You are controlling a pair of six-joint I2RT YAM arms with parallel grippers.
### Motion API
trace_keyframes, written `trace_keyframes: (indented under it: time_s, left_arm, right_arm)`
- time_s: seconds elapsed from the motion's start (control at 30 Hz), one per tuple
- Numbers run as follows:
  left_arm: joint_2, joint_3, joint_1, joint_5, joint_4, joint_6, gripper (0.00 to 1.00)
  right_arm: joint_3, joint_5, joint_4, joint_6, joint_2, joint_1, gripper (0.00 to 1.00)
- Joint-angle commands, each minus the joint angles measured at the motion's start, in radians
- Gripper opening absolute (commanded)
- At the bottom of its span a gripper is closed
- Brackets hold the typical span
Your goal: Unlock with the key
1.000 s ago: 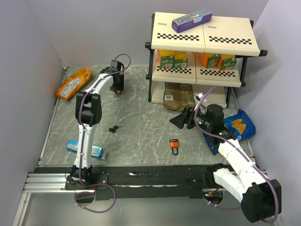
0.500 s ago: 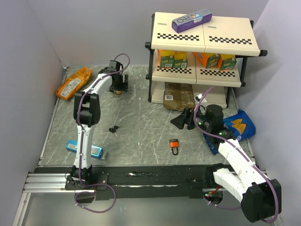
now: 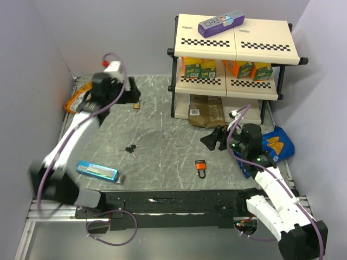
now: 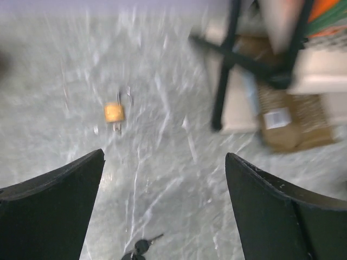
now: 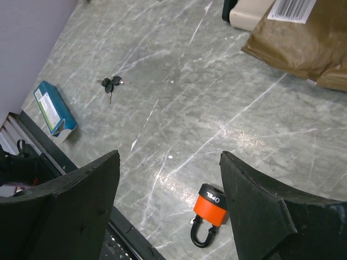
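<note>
The key (image 3: 130, 149), a tiny bunch with black heads, lies on the grey marbled table left of centre; it also shows in the left wrist view (image 4: 140, 248) and the right wrist view (image 5: 111, 83). A brass padlock (image 3: 136, 106) (image 4: 113, 112) lies at the back. My left gripper (image 3: 131, 96) (image 4: 164, 154) hangs open and empty above the table, just left of the brass padlock and apart from it. An orange-red padlock (image 3: 201, 167) (image 5: 209, 206) lies near the front. Over the table to its upper right, my right gripper (image 3: 213, 138) (image 5: 169, 154) stands open and empty.
A two-tier shelf (image 3: 233, 59) with juice cartons stands at the back right, a purple box (image 3: 220, 24) on top and a brown package (image 3: 206, 111) under it. An orange snack bag (image 3: 73, 98) lies back left, a blue box (image 3: 97, 171) front left, a blue bag (image 3: 276, 142) at right.
My left gripper has opened and let go of the brass padlock, then lifted and swung back to the left. The right gripper has barely moved.
</note>
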Motion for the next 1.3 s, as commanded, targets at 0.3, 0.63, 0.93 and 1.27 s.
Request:
trace_keyframes:
  time_s: [0.3,0.63,0.93,1.27]
  left_arm:
    - [-0.484,-0.388,0.001,-0.268,0.176,0.012,0.96]
    - [-0.509,-0.415,0.002,-0.247,0.202,-0.060,0.96]
    - [-0.548,-0.435,0.028,-0.339,0.225,-0.058,0.96]
    - [-0.527,-0.431,0.048,-0.258,0.229,-0.071,0.96]
  right_arm:
    - [0.232,0.148,0.127,-0.088,0.301,0.383,0.80]
    - [0.621,0.042,0.180,-0.283,0.789,0.582,0.80]
    - [0.836,-0.084,0.304,-0.320,1.153,0.596,0.80]
    - [0.997,-0.034,0.356,-0.358,1.372,0.627,0.82]
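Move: The keys lie far to the right hand's left, about 34 cm, some 6 cm ahead and 18 cm below. The orange padlock is nearly under that hand, about 4 cm to the left and 3 cm back; the blue box stands roughly 15 cm to the left of the keys and 11 cm nearer the robot. From the left hand the keys lie about 11 cm back, 2 cm left and 25 cm below. Towards the keys sweeps the right hand, fingers staying wide: some 32 cm left, almost level at first, then sinking about 10 cm and edging forward as it nears them, turning some 45 degrees counter-clockwise. The empty left hand, still open, clears away from the brass padlock, back first and then left, about 8 cm each way, its fingers tilting up. ##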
